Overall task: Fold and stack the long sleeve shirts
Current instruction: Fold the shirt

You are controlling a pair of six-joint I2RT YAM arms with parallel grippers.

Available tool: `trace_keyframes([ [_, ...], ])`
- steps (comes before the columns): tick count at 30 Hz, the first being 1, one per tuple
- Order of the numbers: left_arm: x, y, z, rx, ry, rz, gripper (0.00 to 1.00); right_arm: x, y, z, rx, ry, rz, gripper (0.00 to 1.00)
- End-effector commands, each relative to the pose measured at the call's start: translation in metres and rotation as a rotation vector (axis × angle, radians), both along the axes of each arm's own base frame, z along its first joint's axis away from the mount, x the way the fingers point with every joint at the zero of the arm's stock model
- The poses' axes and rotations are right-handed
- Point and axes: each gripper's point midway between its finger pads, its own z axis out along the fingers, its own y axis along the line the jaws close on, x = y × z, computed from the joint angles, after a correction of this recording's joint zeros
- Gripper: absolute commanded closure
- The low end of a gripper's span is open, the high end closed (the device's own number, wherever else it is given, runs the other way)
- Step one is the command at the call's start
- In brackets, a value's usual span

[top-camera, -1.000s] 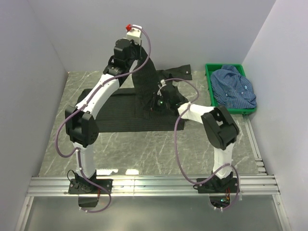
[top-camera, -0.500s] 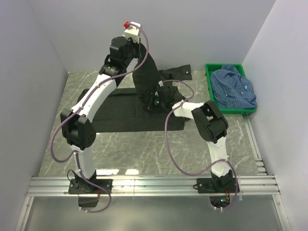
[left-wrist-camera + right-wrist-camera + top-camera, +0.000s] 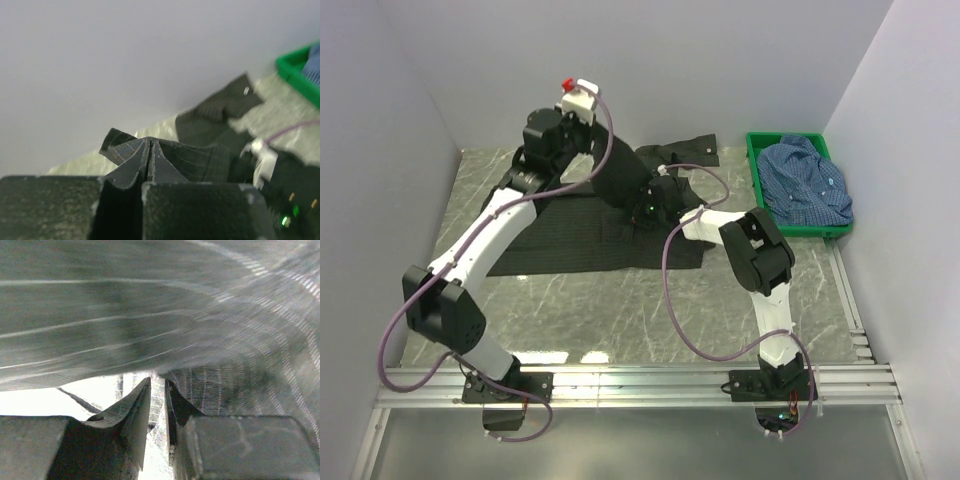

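The black long sleeve shirt [image 3: 570, 238] lies spread across the middle of the marble table. My left gripper [image 3: 604, 138] is raised above its back edge and shut on a pinched fold of it [image 3: 200, 160], so a band of cloth hangs from the jaws down to the table. In the left wrist view the cloth fans out from my closed left gripper [image 3: 150, 146]. My right gripper [image 3: 645, 210] sits low on the shirt's right part. In its wrist view, striped cloth [image 3: 150, 315] drapes over the right gripper [image 3: 157, 390] and fills the narrow gap between the jaws. The blue checked shirt [image 3: 807, 182] lies crumpled in the crate.
A green plastic crate [image 3: 753, 170] stands at the back right against the wall, and its corner [image 3: 295, 70] also shows in the left wrist view. One black sleeve [image 3: 692, 150] trails toward the back wall. White walls close in the table on three sides.
My left arm has swung to the left and a little lower, pulling the held band of black cloth with it. The right gripper has stayed on the shirt.
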Motion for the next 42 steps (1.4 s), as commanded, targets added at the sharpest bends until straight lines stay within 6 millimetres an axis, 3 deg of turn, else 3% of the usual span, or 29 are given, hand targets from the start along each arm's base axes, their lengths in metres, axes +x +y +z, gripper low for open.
trace_keyframes([
  [1, -0.016, 0.014, 0.006, 0.03, -0.054, 0.03, 1.0, 0.012, 0.003, 0.018, 0.035, -0.059, -0.003, 0.75],
  [2, -0.02, 0.014, -0.007, 0.032, -0.037, 0.024, 0.99, 0.01, 0.003, 0.019, 0.037, -0.063, 0.008, 0.75],
  [3, -0.028, 0.018, 0.0, 0.024, -0.057, 0.02, 1.0, 0.004, 0.002, 0.015, 0.031, -0.056, 0.016, 0.75],
  [4, -0.032, 0.019, -0.014, 0.035, -0.038, 0.017, 0.99, 0.0, 0.002, 0.026, 0.04, -0.078, 0.031, 0.75],
  [6, -0.043, 0.025, -0.012, 0.041, -0.057, 0.018, 0.98, -0.012, -0.006, 0.026, 0.026, -0.079, 0.038, 0.75],
  [7, -0.047, 0.027, -0.027, 0.063, -0.031, 0.02, 0.98, -0.015, -0.009, 0.044, 0.028, -0.113, 0.046, 0.75],
  [9, -0.059, 0.038, -0.035, 0.092, -0.01, 0.038, 0.98, -0.029, -0.02, 0.057, 0.01, -0.134, 0.045, 0.75],
  [10, -0.063, 0.041, -0.049, 0.108, 0.02, 0.044, 0.98, -0.033, -0.025, 0.061, -0.002, -0.144, 0.046, 0.75],
  [11, -0.073, 0.044, -0.047, 0.093, 0.022, 0.048, 0.97, -0.039, -0.03, 0.062, -0.017, -0.138, 0.044, 0.75],
  [13, -0.086, 0.05, -0.072, 0.082, 0.095, 0.063, 0.96, -0.056, -0.041, 0.073, -0.027, -0.161, 0.047, 0.75],
  [15, -0.103, 0.054, -0.073, 0.041, 0.103, 0.066, 0.95, -0.073, -0.052, 0.081, -0.035, -0.165, 0.051, 0.75],
  [16, -0.114, 0.053, -0.097, 0.012, 0.182, 0.062, 0.92, -0.079, -0.054, 0.083, -0.044, -0.167, 0.058, 0.75],
  [18, -0.134, 0.045, -0.106, -0.05, 0.231, 0.019, 0.82, -0.097, -0.063, 0.084, -0.06, -0.157, 0.067, 0.75],
  [19, -0.146, 0.044, -0.13, -0.091, 0.323, 0.026, 0.8, -0.103, -0.065, 0.085, -0.065, -0.158, 0.077, 0.75],
  [21, -0.166, 0.039, -0.147, -0.144, 0.398, 0.007, 0.78, -0.118, -0.072, 0.091, -0.071, -0.168, 0.08, 0.75],
  [23, -0.188, 0.043, -0.176, -0.228, 0.517, 0.056, 0.75, -0.13, -0.078, 0.089, -0.098, -0.166, 0.085, 0.75],
  [24, -0.195, 0.046, -0.184, -0.263, 0.553, 0.082, 0.71, -0.132, -0.083, 0.099, -0.098, -0.196, 0.072, 0.75],
  [26, -0.212, 0.062, -0.205, -0.372, 0.647, 0.211, 0.55, -0.141, -0.09, 0.097, -0.12, -0.194, 0.071, 0.74],
  [28, -0.225, 0.066, -0.216, -0.491, 0.719, 0.282, 0.4, -0.145, -0.097, 0.102, -0.131, -0.21, 0.062, 0.74],
  [30, -0.233, 0.069, -0.221, -0.545, 0.748, 0.309, 0.33, -0.151, -0.102, 0.102, -0.138, -0.215, 0.059, 0.74],
  [35, -0.222, 0.075, -0.224, -0.689, 0.795, 0.486, 0.15, -0.149, -0.111, 0.099, -0.193, -0.218, 0.046, 0.74],
  [36, -0.214, 0.073, -0.214, -0.7, 0.79, 0.492, 0.14, -0.148, -0.111, 0.099, -0.215, -0.226, 0.058, 0.74],
  [38, -0.198, 0.071, -0.226, -0.67, 0.852, 0.551, 0.13, -0.146, -0.113, 0.103, -0.241, -0.232, 0.066, 0.73],
  [39, -0.184, 0.068, -0.211, -0.675, 0.843, 0.547, 0.13, -0.145, -0.113, 0.104, -0.256, -0.244, 0.079, 0.72],
  [40, -0.171, 0.069, -0.229, -0.643, 0.899, 0.605, 0.13, -0.146, -0.114, 0.107, -0.266, -0.245, 0.084, 0.72],
  [41, -0.162, 0.07, -0.231, -0.641, 0.92, 0.63, 0.14, -0.146, -0.115, 0.107, -0.279, -0.246, 0.086, 0.71],
  [42, -0.145, 0.063, -0.214, -0.668, 0.922, 0.617, 0.14, -0.147, -0.116, 0.109, -0.295, -0.254, 0.09, 0.71],
])
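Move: The left hand holds the lifted sleeve's end high. The middle of the shirt body, where it is being laid, is about 37 cm below and 10 cm back, and the near edge 18 cm back and 2 cm right, equally low. The right gripper is roughly 3 cm back, 13 cm right and 34 cm below. That middle lies about 7 cm back, 13 cm left and 4 cm below the right hand; the near right corner is some 14 cm back, 16 cm right. Down and back, drifting left, the left hand carries the pinched sleeve end towards the shirt's middle, then spreads its fingers wide and lets go while still above it; it sinks about 24 cm, tips its fingers steeply down and finally turns forward again by 5 cm. The right hand draws back some 15 cm and right from the sleeve's bend, lifting as it goes, its opening unchanged. ##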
